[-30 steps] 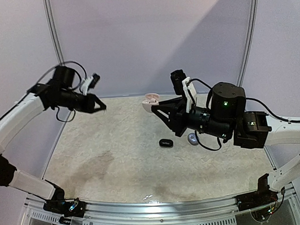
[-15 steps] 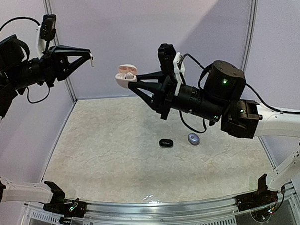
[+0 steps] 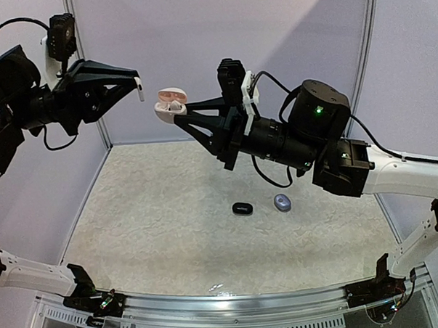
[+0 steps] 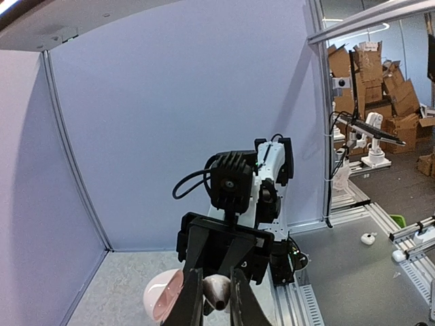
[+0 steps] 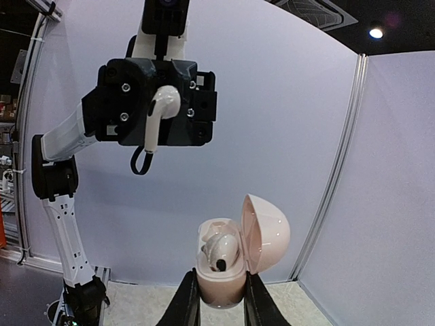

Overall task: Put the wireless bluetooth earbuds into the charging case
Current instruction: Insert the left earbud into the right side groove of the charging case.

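Observation:
High above the table, my right gripper (image 3: pixel 174 111) is shut on a pink charging case (image 3: pixel 168 104) with its lid open. In the right wrist view the case (image 5: pixel 221 277) sits upright between the fingers, lid (image 5: pixel 268 233) swung right, one white earbud (image 5: pixel 222 248) lying inside. My left gripper (image 3: pixel 137 84) hangs just left of the case, shut on a second white earbud (image 3: pixel 139 88). That earbud (image 4: pixel 217 291) is pinched between the fingers in the left wrist view, with the case (image 4: pixel 162 303) behind and to its left. From the right wrist it shows stem down (image 5: pixel 159 114).
On the mat lie a small black earbud (image 3: pixel 241 207) case and a silvery-grey one (image 3: pixel 282 202), side by side right of centre. Lilac walls close the back and sides, with metal posts (image 3: pixel 363 63) at the corners. A rail (image 3: pixel 225 305) runs along the near edge.
Both arms have risen higher over the mat. The right gripper carried the open case up and left; the left gripper swung up to face it, closing the gap.

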You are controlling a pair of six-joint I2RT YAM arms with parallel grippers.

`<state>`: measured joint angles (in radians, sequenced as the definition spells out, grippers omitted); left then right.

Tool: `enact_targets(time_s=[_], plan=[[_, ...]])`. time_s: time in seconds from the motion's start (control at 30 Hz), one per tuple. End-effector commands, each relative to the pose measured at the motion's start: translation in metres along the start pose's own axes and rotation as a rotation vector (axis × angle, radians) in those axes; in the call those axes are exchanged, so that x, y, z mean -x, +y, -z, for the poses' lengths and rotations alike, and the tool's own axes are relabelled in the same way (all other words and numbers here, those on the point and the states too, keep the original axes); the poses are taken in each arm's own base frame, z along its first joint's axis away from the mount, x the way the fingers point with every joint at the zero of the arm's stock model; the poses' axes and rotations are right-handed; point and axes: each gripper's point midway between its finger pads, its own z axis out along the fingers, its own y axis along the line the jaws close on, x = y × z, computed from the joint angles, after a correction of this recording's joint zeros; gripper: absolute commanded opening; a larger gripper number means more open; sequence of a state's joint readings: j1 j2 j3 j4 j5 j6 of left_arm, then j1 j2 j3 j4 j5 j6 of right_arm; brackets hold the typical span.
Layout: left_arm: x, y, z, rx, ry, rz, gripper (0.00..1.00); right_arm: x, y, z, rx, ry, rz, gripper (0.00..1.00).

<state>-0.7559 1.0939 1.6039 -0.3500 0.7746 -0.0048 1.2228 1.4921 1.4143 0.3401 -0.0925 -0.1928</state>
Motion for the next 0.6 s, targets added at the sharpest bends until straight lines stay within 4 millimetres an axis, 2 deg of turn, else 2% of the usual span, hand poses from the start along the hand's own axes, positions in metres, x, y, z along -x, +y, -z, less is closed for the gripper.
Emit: enact_targets(time_s=[0.0,0.1,0.23,0.37,0.57], plan=[[-0.013,0.005,-0.015,0.004,0.016,-0.059,0.00,0.006,0.001,-0.003,0.010,-0.012,0.006,0.00],[-0.024,0.014,-0.021,0.037,0.024,-0.064,0.00,0.006,-0.001,-0.002,0.001,-0.012,0.004,0.00],[-0.024,0.020,-0.026,0.052,0.009,-0.055,0.00,0.005,-0.001,-0.002,-0.004,-0.010,0.003,0.00],[-0.036,0.023,-0.026,0.065,0.036,-0.034,0.00,0.006,-0.002,-0.001,-0.011,-0.016,0.003,0.00],[-0.044,0.020,-0.020,0.077,0.064,-0.024,0.00,0.007,-0.007,0.002,-0.037,-0.017,0.002,0.00]])
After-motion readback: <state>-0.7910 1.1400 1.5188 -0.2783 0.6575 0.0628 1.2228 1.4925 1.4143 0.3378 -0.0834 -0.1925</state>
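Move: The open charging case, already held upright by the right fingers, has its middle about 3 cm ahead of the left hand, 4 cm to its right and 7 cm below. Its empty groove is about 1 cm to the left of that middle and 1 cm higher. The earbud already seated is about 1 cm to the right of the middle, also 1 cm higher; the raised lid's middle is 2 cm farther forward and 2 cm higher. From the right hand, the case's middle is level fore and aft, about 1 cm left and 1 cm up. The white earbud, still pinched by its head with the stem hanging, is carried by the left hand about 5 cm to the mouth of the charging case. It goes right first, then forward and down together with some more right, easing off above the empty groove, with the wrist turned only about 5 degrees counter-clockwise. The right hand keeps its hold on the case and stays in place. ##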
